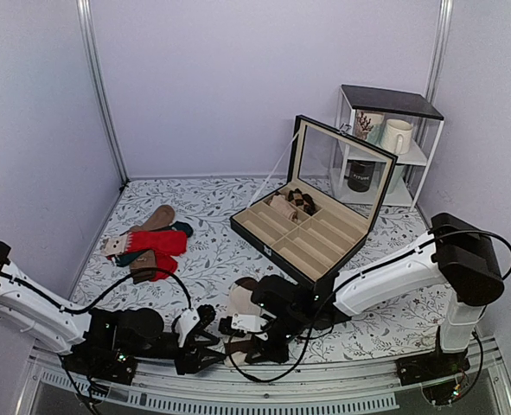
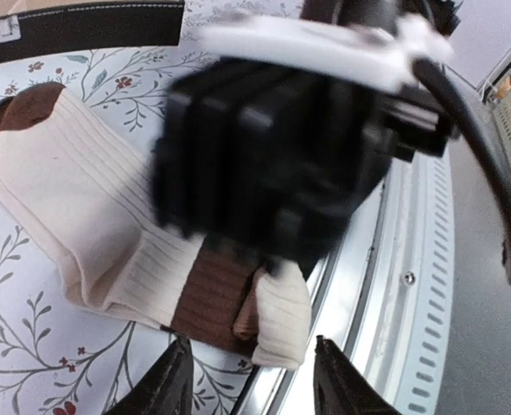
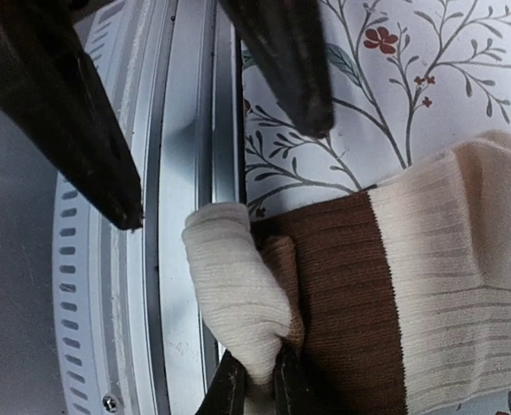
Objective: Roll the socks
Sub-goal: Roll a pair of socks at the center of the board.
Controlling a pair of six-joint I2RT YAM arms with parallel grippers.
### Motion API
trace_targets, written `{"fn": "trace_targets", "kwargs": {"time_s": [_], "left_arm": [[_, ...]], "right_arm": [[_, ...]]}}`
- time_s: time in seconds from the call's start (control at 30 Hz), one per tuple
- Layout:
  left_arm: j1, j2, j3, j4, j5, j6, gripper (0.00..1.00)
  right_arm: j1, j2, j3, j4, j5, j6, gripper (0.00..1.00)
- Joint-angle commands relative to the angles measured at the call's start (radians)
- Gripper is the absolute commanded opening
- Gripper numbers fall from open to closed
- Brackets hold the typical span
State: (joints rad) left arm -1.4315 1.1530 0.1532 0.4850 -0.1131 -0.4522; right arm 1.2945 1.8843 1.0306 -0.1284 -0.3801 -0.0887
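Note:
The socks lie flat at the table's front edge, cream with a brown band and a dark brown end. Their near cream end is folded over into a small roll beside the metal rail. My right gripper is shut on that rolled cream end; in the top view it sits over the socks' near end. My left gripper stands open just left of the roll with nothing between its fingers. The right gripper's blurred black body hides the socks' middle.
The metal rail runs along the table's front edge right beside the roll. Red socks and tan and teal socks lie at the mid left. An open black compartment box and a shelf with mugs stand behind.

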Motion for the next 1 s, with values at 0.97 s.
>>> {"fn": "trace_targets", "kwargs": {"time_s": [0.97], "left_arm": [[-0.072,0.379,0.072,0.290,-0.001,0.191,0.16]], "right_arm": [[-0.116,0.206,0.076,-0.223,-0.203,0.230,0.04]]}}
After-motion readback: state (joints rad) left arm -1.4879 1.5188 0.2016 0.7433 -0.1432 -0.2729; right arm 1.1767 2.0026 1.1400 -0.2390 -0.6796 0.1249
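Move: The rolled-up cuff end of the striped sock lies about 4 cm to the left hand's right, 1 cm back and 4 cm lower. From the right hand, whose fingers already grip its right part, its middle is 2 cm to the left, level otherwise. The sock's flat brown toe is some 18 cm ahead and 6 cm right of the left hand; the open box's middle, roughly 38 cm ahead and 20 cm right. The sock's roll, still pinched at its right part, is turned forward as the right wrist tips over some 25 degrees, its fingers creeping under 1 cm forward, then holding steady. Meanwhile the open left hand sinks about 4 cm and goes some 2.5 cm right and slightly back to the roll's free left end, its fingers starting to close around that end only at the last. ##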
